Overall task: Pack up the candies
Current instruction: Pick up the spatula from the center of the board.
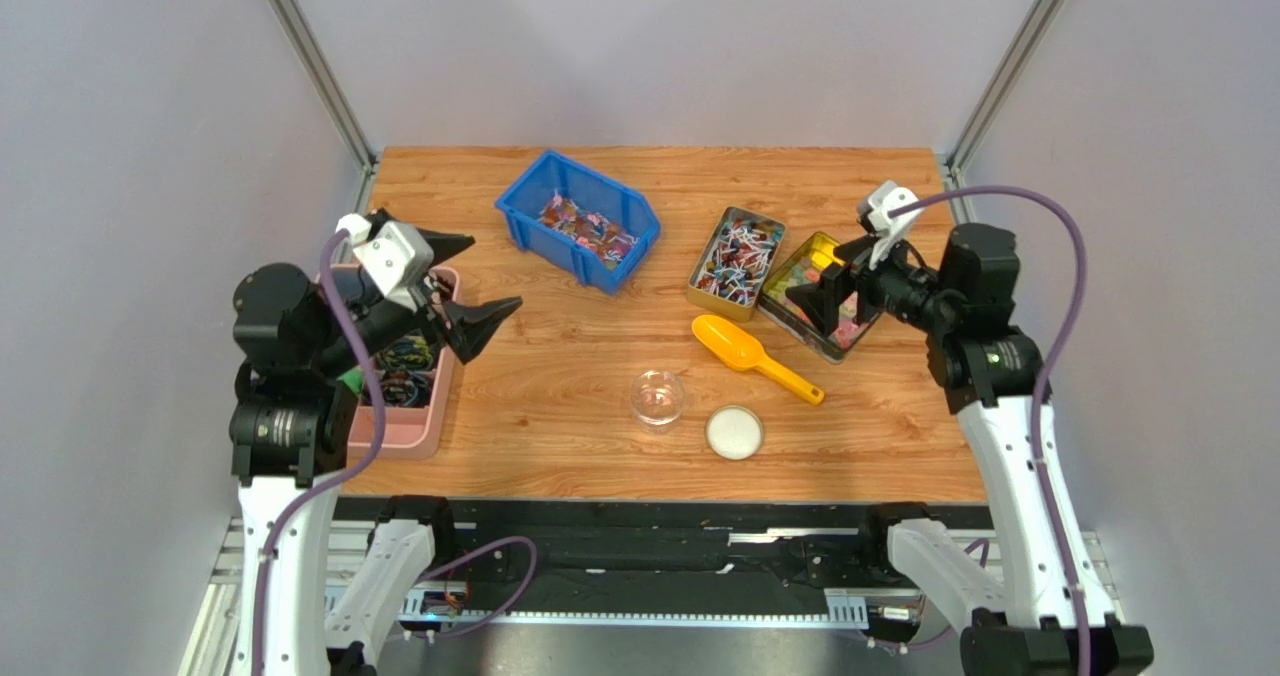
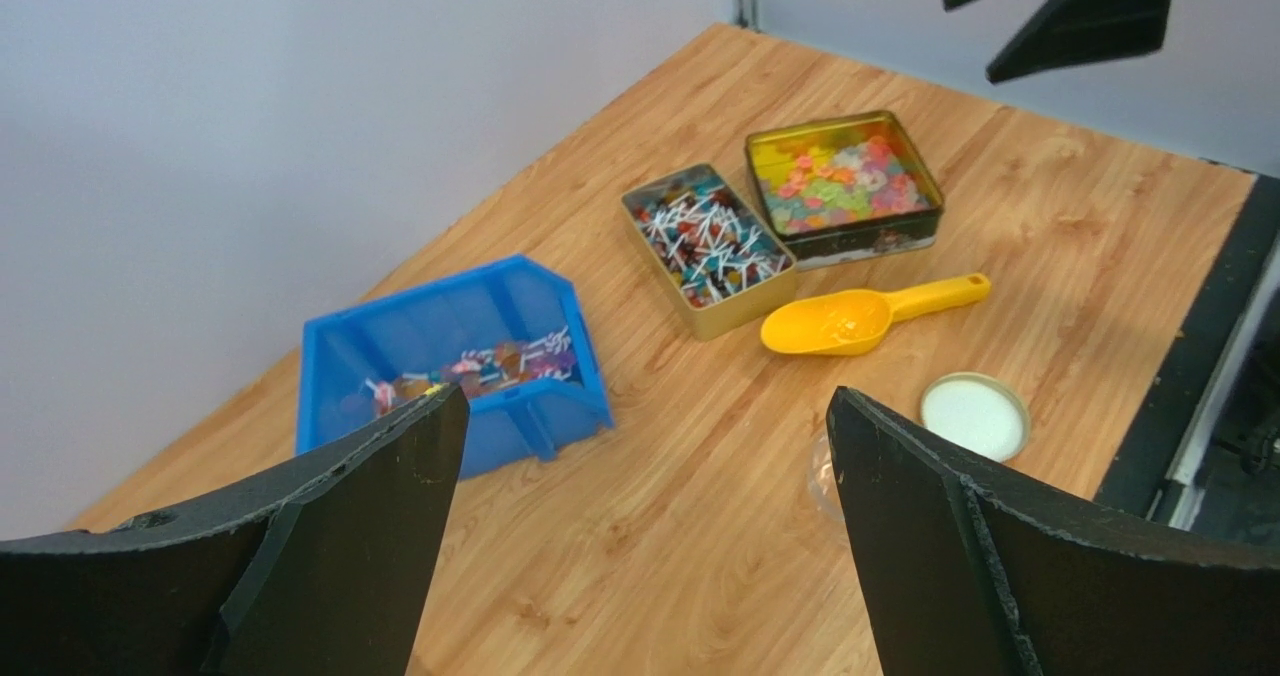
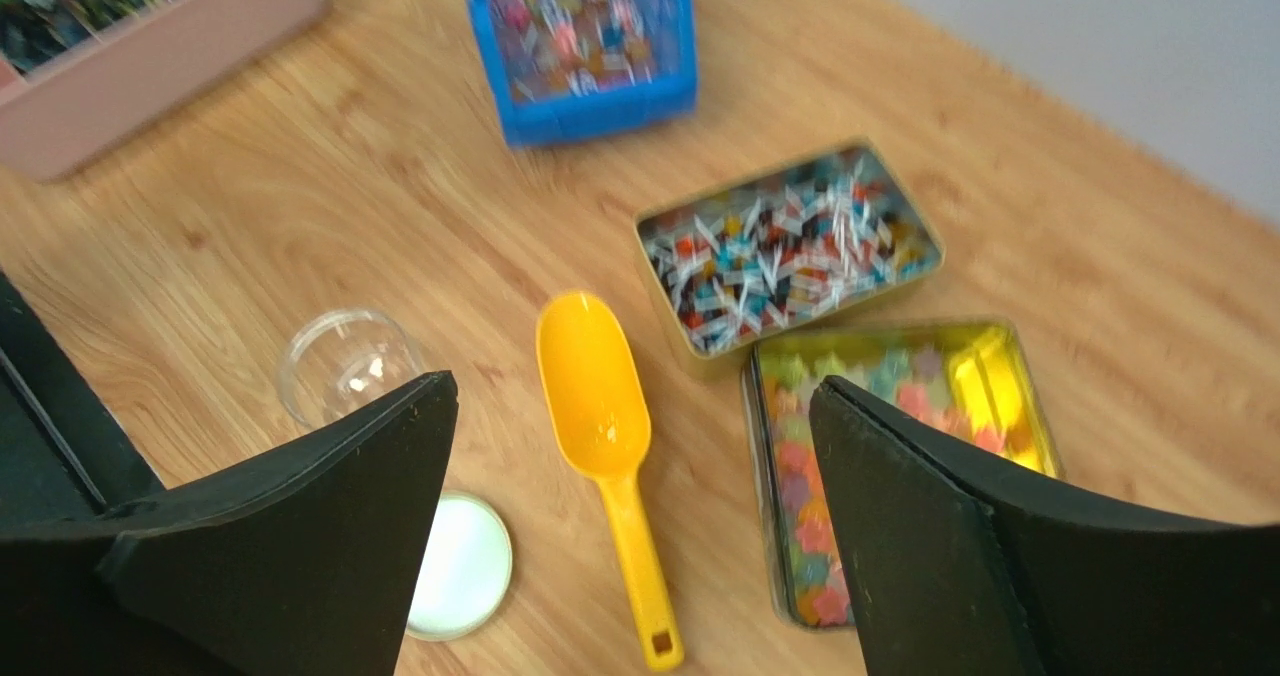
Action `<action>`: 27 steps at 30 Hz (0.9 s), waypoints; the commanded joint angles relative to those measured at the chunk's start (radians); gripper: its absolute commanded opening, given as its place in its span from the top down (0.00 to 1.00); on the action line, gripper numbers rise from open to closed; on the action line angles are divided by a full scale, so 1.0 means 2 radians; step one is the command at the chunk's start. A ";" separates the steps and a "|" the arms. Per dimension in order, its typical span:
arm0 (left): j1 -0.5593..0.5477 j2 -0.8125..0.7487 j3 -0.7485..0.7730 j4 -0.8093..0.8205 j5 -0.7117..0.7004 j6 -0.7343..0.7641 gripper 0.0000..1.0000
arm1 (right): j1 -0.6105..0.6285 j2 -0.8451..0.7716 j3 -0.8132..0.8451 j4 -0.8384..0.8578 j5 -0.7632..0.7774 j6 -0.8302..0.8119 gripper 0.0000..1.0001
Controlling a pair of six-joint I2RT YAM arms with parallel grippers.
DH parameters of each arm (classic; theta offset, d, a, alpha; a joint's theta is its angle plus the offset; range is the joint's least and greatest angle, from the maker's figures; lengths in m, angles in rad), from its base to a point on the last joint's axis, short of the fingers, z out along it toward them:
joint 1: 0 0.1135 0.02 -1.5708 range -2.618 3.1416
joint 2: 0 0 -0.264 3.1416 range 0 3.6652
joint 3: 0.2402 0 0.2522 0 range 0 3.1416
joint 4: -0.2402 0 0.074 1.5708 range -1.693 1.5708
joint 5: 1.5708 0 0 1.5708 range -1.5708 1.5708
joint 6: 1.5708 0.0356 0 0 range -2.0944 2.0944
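Observation:
The candies (image 1: 586, 229), tiny pink, red and blue wrapped sweets, lie in a blue bin (image 1: 529, 201) at the back centre of the table; the candies (image 2: 484, 364) also show in the left wrist view, and the candies (image 3: 579, 24) in the right wrist view. A yellow scoop (image 1: 751, 354) lies empty on the wood beside a small clear jar (image 1: 658, 396) and its white lid (image 1: 733, 432). My left gripper (image 1: 473, 279) hangs open above the table's left side, holding nothing. My right gripper (image 3: 631, 399) is open above a tin of gummy shapes, empty.
A gold tin (image 1: 736, 256) holds sweets with white twisted ends. Next to it a second tin (image 1: 842, 328) holds colourful gummy shapes, partly under my right gripper. A pink tray (image 1: 406, 433) with dark coiled bands stands at the left edge, under my left arm.

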 commanded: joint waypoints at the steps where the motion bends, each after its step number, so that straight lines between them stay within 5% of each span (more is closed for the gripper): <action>1: 0.003 0.061 0.008 0.009 -0.041 0.025 0.01 | 0.010 0.034 -0.036 0.008 0.071 -0.023 0.08; 9: -0.071 0.140 -0.011 0.024 -0.125 0.065 0.01 | 0.085 0.112 -0.052 0.008 0.155 -0.064 0.11; 19: -0.092 0.188 -0.019 0.048 -0.141 0.035 0.01 | 0.129 0.207 -0.045 0.010 0.240 -0.079 0.16; 27: -0.094 0.166 -0.044 0.063 -0.134 0.030 0.01 | 0.136 0.266 -0.040 -0.025 0.227 -0.113 0.38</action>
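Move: The yellow spatula lies on the board about 28 cm below the right gripper, its middle some 6 cm ahead and 2 cm left. Beyond it, the star-candy tin is about 14 cm ahead and 6 cm right of the gripper, and the lollipop tin 20 cm ahead and 5 cm left. The white lid is 5 cm back and 5 cm left. From the left gripper the spatula is roughly 13 cm ahead, 31 cm right and 37 cm down. Drop the right gripper about 21 cm and ease it some 4 cm forward, to just over the spatula's neck and handle. Tip the fingers steeply down on the way, turning the wrist some 40 degrees, and late in the descent start narrowing them to about two-thirds open, touching nothing yet. Meanwhile bring the wide-open left gripper about 12 cm down and 10 cm forward, tipping it downward, towards the blue bin's side of the board. ##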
